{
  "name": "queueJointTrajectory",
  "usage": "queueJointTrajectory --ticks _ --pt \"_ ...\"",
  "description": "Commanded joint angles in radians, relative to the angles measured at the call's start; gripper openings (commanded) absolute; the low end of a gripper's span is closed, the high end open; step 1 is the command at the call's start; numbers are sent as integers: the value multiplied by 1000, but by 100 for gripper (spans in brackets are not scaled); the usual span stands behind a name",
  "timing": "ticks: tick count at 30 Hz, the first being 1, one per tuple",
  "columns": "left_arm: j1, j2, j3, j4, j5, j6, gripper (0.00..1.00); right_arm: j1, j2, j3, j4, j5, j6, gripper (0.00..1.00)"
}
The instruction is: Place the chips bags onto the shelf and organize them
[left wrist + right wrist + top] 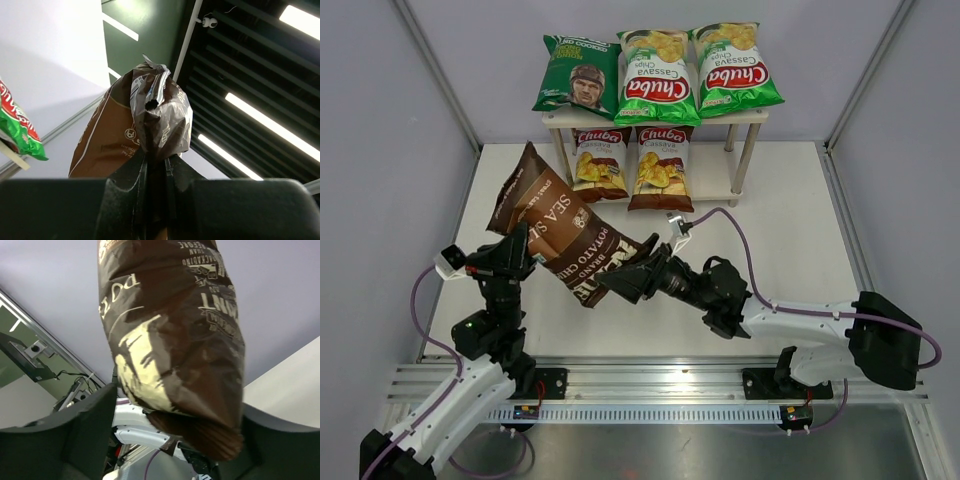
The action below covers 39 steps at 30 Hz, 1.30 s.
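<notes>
A dark brown chips bag (560, 235) hangs tilted above the table, between both arms. My left gripper (517, 248) is shut on its long side edge, and the left wrist view shows the bag (155, 115) rising from the closed gripper (156, 161). My right gripper (620, 280) stands open around the bag's lower end (170, 340), one finger (95, 415) on either side of it. The shelf (718, 186) holds a dark green bag with a man's face (578, 75) and two green Chuba bags (658, 78) (735, 68) on top. Two brown-and-white Chuba bags (600, 163) (660, 165) are below.
Metal frame posts (445, 75) and grey walls close in the white table (790, 250) on three sides. The lower shelf board is bare at its right end. The right arm's purple cable (740, 235) loops over the table in front of the shelf.
</notes>
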Motion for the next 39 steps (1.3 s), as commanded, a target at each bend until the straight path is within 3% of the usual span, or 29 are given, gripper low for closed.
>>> queueJointTrajectory --ticks 1,9,10,12,17,18,19,20,23,27,33,39 --pt "-32 10 -11 87 -45 11 0 9 13 67 111 18 -29 69" --pt "-32 -61 -28 -40 -8 78 0 9 -45 42 28 55 -135 33" --pt "-32 -66 -32 -36 -7 90 0 9 -62 45 14 49 -164 23" --pt "-32 -72 -35 -43 4 146 7 8 -81 47 -34 30 -198 20" --pt "-32 -122 4 -200 5 288 56 5 -163 25 -137 58 -252 14" --pt "-32 -130 12 -232 -10 305 60 3 -176 21 -168 78 -255 13" --pt "-32 -138 27 -291 -19 322 65 2 -197 8 -177 90 -258 5" --pt "-32 -147 35 -321 -28 353 83 -12 -206 1 -185 110 -253 2" --pt "-32 -170 69 -434 -67 426 99 -64 -233 -19 -213 101 -223 2" --pt "-32 -217 174 -713 -164 538 99 -155 -274 -61 -257 66 -157 0" --pt "-32 -207 404 -1397 -301 664 99 -247 -420 -214 -369 52 -58 0" --pt "-32 -89 507 -1672 -135 776 99 -304 -526 -361 -351 112 12 0"
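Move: The brown chips bag is still pinched by my left hand, its middle about 7 cm right of that hand, some 4 cm ahead and slightly above. From my right hand, whose half-closing fingers straddle the lower end, the bag's middle lies roughly 11 cm left, 6 cm ahead and 6 cm up. On the lower shelf, about 42 cm ahead of my right hand and 20 cm below it, stand the left Chuba bag, some 8 cm left, and the right Chuba bag, 8 cm right. I close my right fingers on the bag's lower end while my left hand holds nearly still, then my left fingers open wide and let go. My right hand carries the bag about 12 cm right and 10 cm down, with some forward travel, turning some 20 degrees clockwise. My emptied left hand sinks and goes a little forward, rolling and tipping its fingers from steeply upward to nearly level ahead. ##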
